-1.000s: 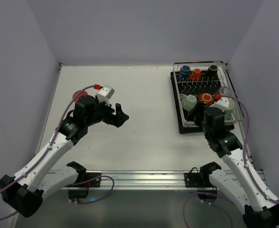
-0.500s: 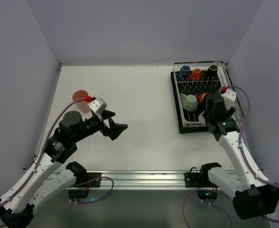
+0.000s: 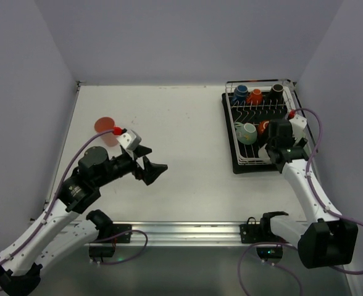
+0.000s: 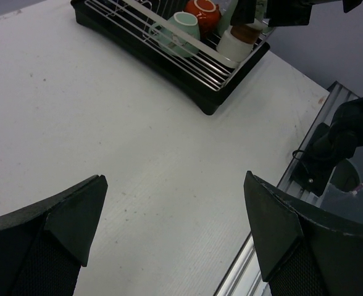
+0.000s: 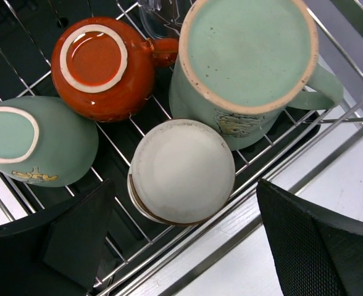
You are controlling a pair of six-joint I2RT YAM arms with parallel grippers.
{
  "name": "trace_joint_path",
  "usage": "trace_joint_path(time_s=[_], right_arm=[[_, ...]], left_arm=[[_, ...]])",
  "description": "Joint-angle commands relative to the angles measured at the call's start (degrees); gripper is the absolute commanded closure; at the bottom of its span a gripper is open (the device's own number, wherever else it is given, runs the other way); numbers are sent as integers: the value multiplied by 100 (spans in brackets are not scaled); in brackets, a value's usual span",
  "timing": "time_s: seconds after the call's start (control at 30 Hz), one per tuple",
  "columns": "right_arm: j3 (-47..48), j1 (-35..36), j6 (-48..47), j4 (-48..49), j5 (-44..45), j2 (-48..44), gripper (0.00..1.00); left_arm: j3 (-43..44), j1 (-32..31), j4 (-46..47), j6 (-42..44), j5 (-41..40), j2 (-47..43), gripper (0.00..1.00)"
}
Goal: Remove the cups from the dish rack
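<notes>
The dish rack [image 3: 236, 165] stands at the back right with several cups upside down in it. My right gripper [image 5: 181, 185] hangs open over its near right corner, its fingers on either side of and above a white-bottomed brown cup [image 5: 181, 171]. Around that cup are a teal handled mug [image 5: 249, 61], an orange cup [image 5: 104, 68] and a small teal cup [image 5: 33, 145]. Blue [image 3: 241, 93], orange [image 3: 254, 96] and black [image 3: 276, 91] cups sit in the far row. A salmon-pink tumbler [image 3: 105, 128] stands on the table at left. My left gripper [image 3: 155, 165] is open and holds nothing.
White walls close in the table on the left, back and right. The right wall runs just beside the rack. An aluminium rail [image 3: 187, 231] with the arm bases lines the near edge. The left wrist view shows the rack [image 4: 200, 92] beyond bare tabletop.
The left arm has drawn back toward its base, uncovering the pink tumbler on the table. The right wrist has shifted over the rack's near right corner and its jaws have opened wider.
</notes>
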Motion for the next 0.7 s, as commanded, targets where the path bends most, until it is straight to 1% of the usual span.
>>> trace_joint_path(time_s=[0.0, 0.23, 0.33, 0.37, 0.4, 0.47, 0.5, 0.6, 0.63, 0.67], right_arm=[[29, -103, -109, 450, -182, 205, 1], [-33, -174, -144, 758, -358, 460, 1], [-85, -191, -144, 916, -376, 495, 8], [-94, -183, -153, 986, -402, 512, 11], [-112, -191, -153, 996, -402, 513, 17], [-129, -183, -135, 1040, -402, 513, 25], [-164, -183, -126, 1057, -419, 460, 33], [-252, -191, -109, 1101, -481, 311, 40], [-270, -183, -117, 1101, -498, 258, 47], [-296, -183, -126, 1110, -499, 206, 49]], left_arm=[[-4, -50, 56, 126, -34, 33, 0], [4, -50, 56, 126, -43, 130, 0], [4, -41, 56, 126, -69, 157, 0], [4, -41, 56, 126, -78, 174, 0], [4, -41, 56, 134, -78, 174, 0], [4, -41, 56, 126, -96, 201, 0], [4, -41, 56, 126, -96, 209, 0], [4, -41, 56, 126, -122, 209, 0], [4, -41, 47, 134, -131, 218, 0], [4, -32, 56, 126, -131, 227, 0]])
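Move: The right hand is open just short of the upturned white cup, whose middle lies about 3 cm ahead and 4 cm below, centred left to right. From that hand, the orange mug sits roughly 11 cm ahead and 2 cm left, the big green cup some 7 cm ahead and 7 cm right, and the small green mug about 9 cm ahead and 9 cm left. For the left hand the white cup is far off, roughly 55 cm right and 15 cm ahead. The right fingers come to pinch the upturned white cup from both sides near its raised base. The hand first slides about 2.5 cm forward and 1.5 cm down over it, fingers wide, then nearly halts while they close by roughly a quarter of their range; the wrist barely turns. ##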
